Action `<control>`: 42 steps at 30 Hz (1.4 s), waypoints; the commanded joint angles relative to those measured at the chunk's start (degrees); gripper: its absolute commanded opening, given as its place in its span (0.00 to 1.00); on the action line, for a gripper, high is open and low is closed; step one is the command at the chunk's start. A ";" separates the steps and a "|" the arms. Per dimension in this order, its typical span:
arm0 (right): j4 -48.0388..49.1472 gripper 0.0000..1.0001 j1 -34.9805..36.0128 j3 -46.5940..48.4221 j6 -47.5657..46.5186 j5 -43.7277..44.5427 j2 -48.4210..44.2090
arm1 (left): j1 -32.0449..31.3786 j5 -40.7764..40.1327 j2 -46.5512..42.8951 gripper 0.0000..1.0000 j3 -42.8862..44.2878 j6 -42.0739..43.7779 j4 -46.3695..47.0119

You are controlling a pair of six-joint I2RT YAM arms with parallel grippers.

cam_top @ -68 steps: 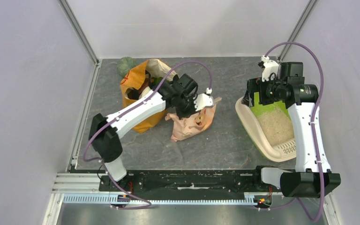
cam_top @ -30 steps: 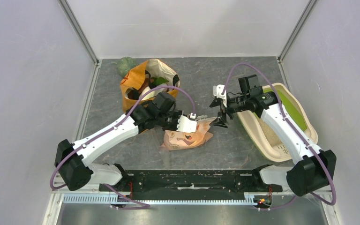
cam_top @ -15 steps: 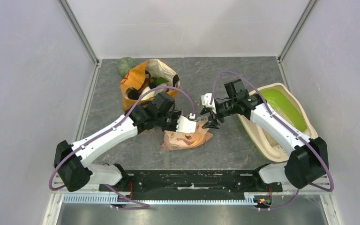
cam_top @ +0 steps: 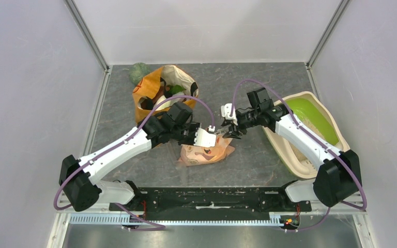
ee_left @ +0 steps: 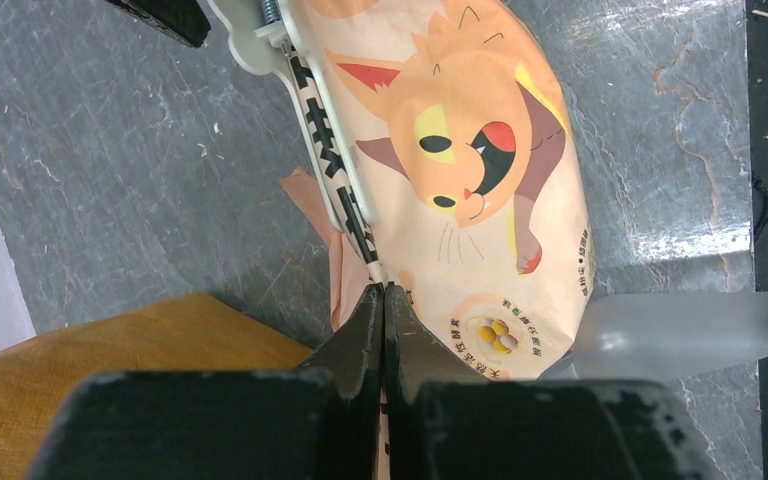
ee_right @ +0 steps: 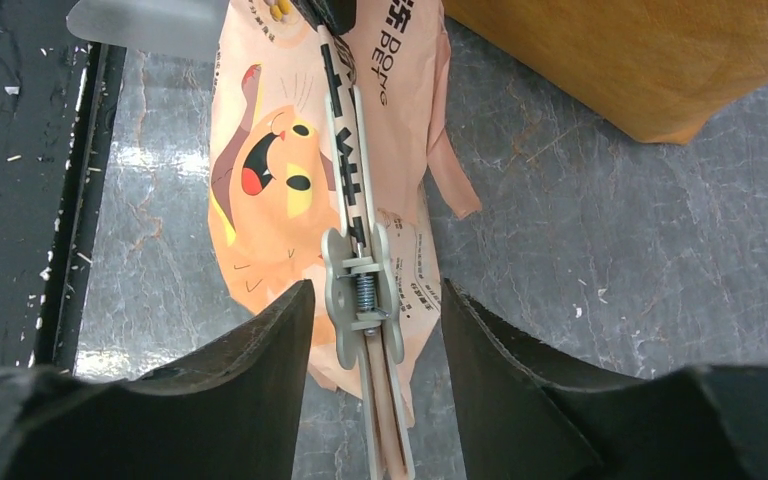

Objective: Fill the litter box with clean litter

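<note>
A peach litter bag (cam_top: 207,152) printed with a cartoon cat (ee_left: 460,150) lies on the slate table, its top sealed by a long beige clip (ee_right: 360,280). My left gripper (ee_left: 383,290) is shut on the bag's top edge at the clip's far end (cam_top: 216,135). My right gripper (ee_right: 375,300) is open, its jaws on either side of the clip's spring handle with gaps on both sides (cam_top: 232,132). The cream litter box (cam_top: 276,147) with its green inside (cam_top: 310,116) stands to the right, partly behind the right arm. Pale litter (cam_top: 324,120) shows inside.
An orange paper shopping bag (cam_top: 152,98) stands at the back left, close behind the left arm (ee_left: 110,350) (ee_right: 640,60). A green lump (cam_top: 138,72) lies behind it. Walls enclose the table on three sides; the black base rail (cam_top: 212,199) runs along the near edge.
The right arm swung left from the litter box to the bag's clip and its jaws narrowed around the handle. The left gripper closed on the bag's top edge.
</note>
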 commanded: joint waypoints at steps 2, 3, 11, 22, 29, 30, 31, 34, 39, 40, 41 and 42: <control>1.08 0.53 0.52 1.16 -0.10 -0.91 -0.54 | -0.26 2.39 -1.33 0.02 -0.02 1.82 0.40; 0.99 0.50 0.51 1.22 -0.25 -1.02 -0.48 | -0.26 2.40 -1.29 0.02 0.08 1.81 0.33; 1.01 0.26 0.61 2.39 1.00 -1.56 -0.83 | -0.26 2.63 -1.33 0.02 -0.10 1.94 0.44; 0.66 0.00 -0.23 4.16 5.19 -1.55 -3.98 | -0.24 2.46 -1.59 0.02 -0.29 2.29 0.38; 1.02 0.00 -8.13 12.03 15.27 -2.61 -3.60 | -0.20 2.43 -2.01 0.02 -0.50 2.74 0.38; 1.66 0.00 -10.40 13.88 18.73 -3.12 -2.56 | -0.20 2.45 -2.18 0.02 -0.57 2.85 0.40; 2.96 0.00 -12.21 15.33 22.33 -2.69 -1.42 | -0.21 2.36 -2.34 0.02 -0.58 2.93 0.37; 7.12 0.00 -14.93 19.56 33.53 10.53 1.85 | -0.23 1.92 -2.47 0.02 -0.43 3.13 0.38; 2.03 0.00 -11.37 29.76 38.08 34.11 13.71 | -0.25 1.80 -2.21 0.02 0.46 2.64 0.38; 1.39 0.00 -10.58 31.63 38.72 36.66 16.48 | -0.25 1.92 -2.15 0.02 0.47 2.48 0.37; 0.76 0.00 -9.88 33.02 39.62 38.98 18.76 | -0.23 2.00 -2.19 0.02 0.48 2.44 0.38; 0.25 0.00 -9.02 34.84 40.59 41.50 21.43 | -0.26 1.97 -2.30 0.02 0.48 2.41 0.33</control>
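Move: Between the right hand's open fingers sits the bag clip, its middle barely 1 cm to the left and level in height; from the left hand, which holds the folded bag mouth, it is about 10 cm to the right and 2 cm ahead. The litter bag's body lies some 4 cm back, 7 cm left and 7 cm below the right hand; the orange tote stands roughly 9 cm ahead and 24 cm left of that hand. Squeezing shut on the clip's spring middle while staying almost in place, the right hand then lifts the clip off the folded mouth and sweeps forward some 18 cm, up about 10 and rightward 8, away from the litter bag over the clear far table. It turns roughly 50 degrees clockwise, keeps the clip pinched and dips slightly at the end. The left hand stays still, keeping its grip on the bag mouth. ##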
